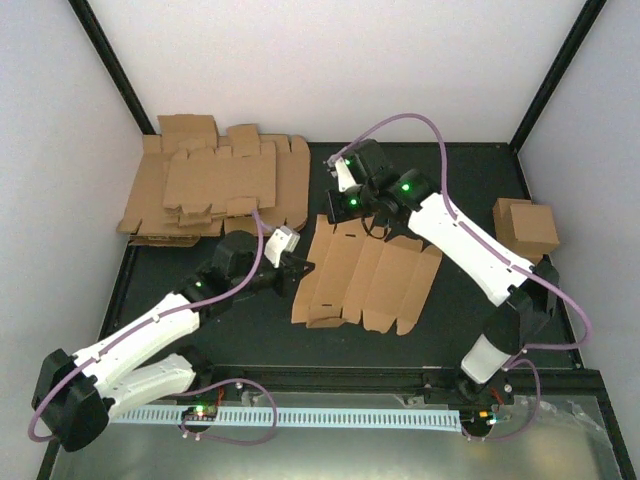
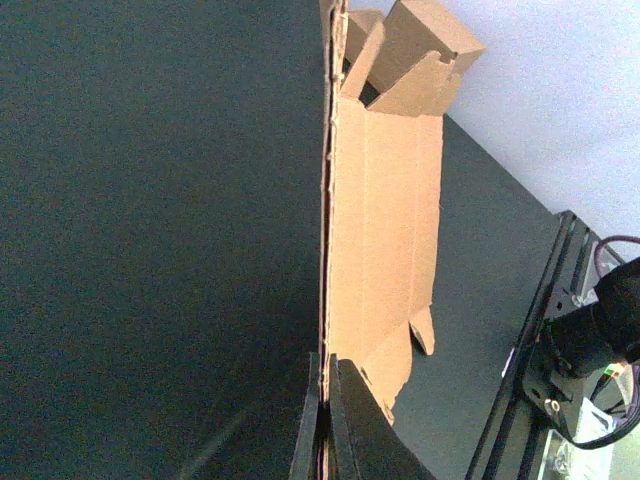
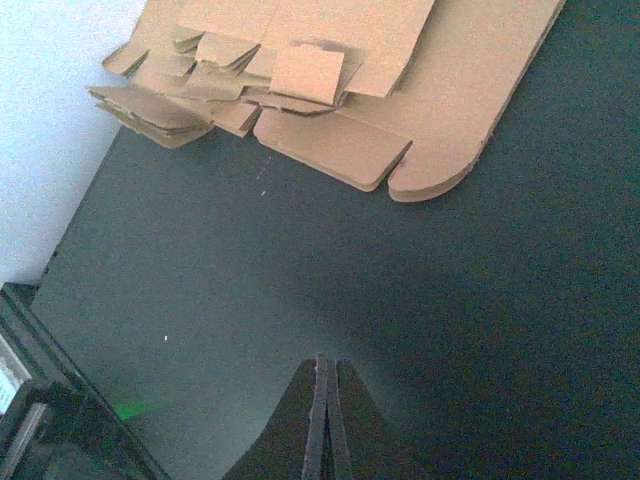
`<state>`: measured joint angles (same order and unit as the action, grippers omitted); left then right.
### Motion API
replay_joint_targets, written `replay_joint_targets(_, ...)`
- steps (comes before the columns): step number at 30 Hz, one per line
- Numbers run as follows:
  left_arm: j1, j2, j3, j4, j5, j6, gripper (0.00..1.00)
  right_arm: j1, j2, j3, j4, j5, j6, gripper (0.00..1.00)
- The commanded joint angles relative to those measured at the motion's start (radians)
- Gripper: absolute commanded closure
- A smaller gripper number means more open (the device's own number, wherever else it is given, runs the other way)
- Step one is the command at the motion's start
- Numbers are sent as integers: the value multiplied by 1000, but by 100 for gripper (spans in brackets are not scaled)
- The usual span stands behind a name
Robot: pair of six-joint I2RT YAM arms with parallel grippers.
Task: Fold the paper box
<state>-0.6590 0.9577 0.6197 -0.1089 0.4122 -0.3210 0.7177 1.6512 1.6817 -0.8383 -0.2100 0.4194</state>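
Note:
The paper box (image 1: 365,275) lies as a flat, unfolded brown cardboard blank in the middle of the dark table. My left gripper (image 1: 300,268) is at its left edge, shut on that edge. In the left wrist view the blank (image 2: 385,230) runs away from the pinching jaws, and the gripper (image 2: 328,368) has the card's edge between its fingers. My right gripper (image 1: 340,186) hovers behind the blank's far edge, shut and holding nothing. The right wrist view shows this gripper (image 3: 322,368) over bare table.
A pile of flat cardboard blanks (image 1: 215,185) lies at the back left, also in the right wrist view as the pile (image 3: 330,60). A folded cardboard box (image 1: 527,225) stands at the right edge, seen as the box (image 2: 425,45). White walls enclose the table.

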Motion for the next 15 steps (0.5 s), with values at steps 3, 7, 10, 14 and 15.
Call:
replay_joint_targets(3,-7,33,34,-8,-50,-2,98,0,-107,-89,-8,-83,-25,98)
replay_joint_targets(7,-7,52,46,-9,-59,-18,98,0,-148,-168,10,-130,-28,98)
replay_joint_targets(10,-8,55,49,-5,-61,-22,99,2,-170,-232,35,-160,-26,98)
replay_joint_targets(14,-7,60,52,-4,-54,-24,98,4,-201,-317,102,-202,-2,98)
replay_joint_targets(15,-8,61,53,-3,-53,-25,98,5,-202,-332,116,-210,4,98)
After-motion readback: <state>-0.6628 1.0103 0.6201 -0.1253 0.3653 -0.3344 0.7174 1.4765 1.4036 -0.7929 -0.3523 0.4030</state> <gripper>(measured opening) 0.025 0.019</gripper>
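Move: The right hand, shut, has reached past the paper box sheet's far flap, which lies about 3 cm back from it, 1 cm to its right and some 4 cm below. The sheet's middle is roughly 11 cm back, 9 cm right and 14 cm below, the cardboard stack 6 cm ahead, 24 cm left and 20 cm below. From the left hand, gripping the sheet's raised left edge, the flap is about 7 cm ahead, 6 cm right and 2 cm above. The right hand draws back towards its base by about 6 cm, drifting 2 cm to its right and sinking some 3 cm towards the end, its shut fingers coming against the far flap from beyond and pushing it back over the sheet. Meanwhile the left hand keeps its pinch on the raised left edge and lowers it about 2 cm, easing barely 1 cm forward and then staying there as a brace. ##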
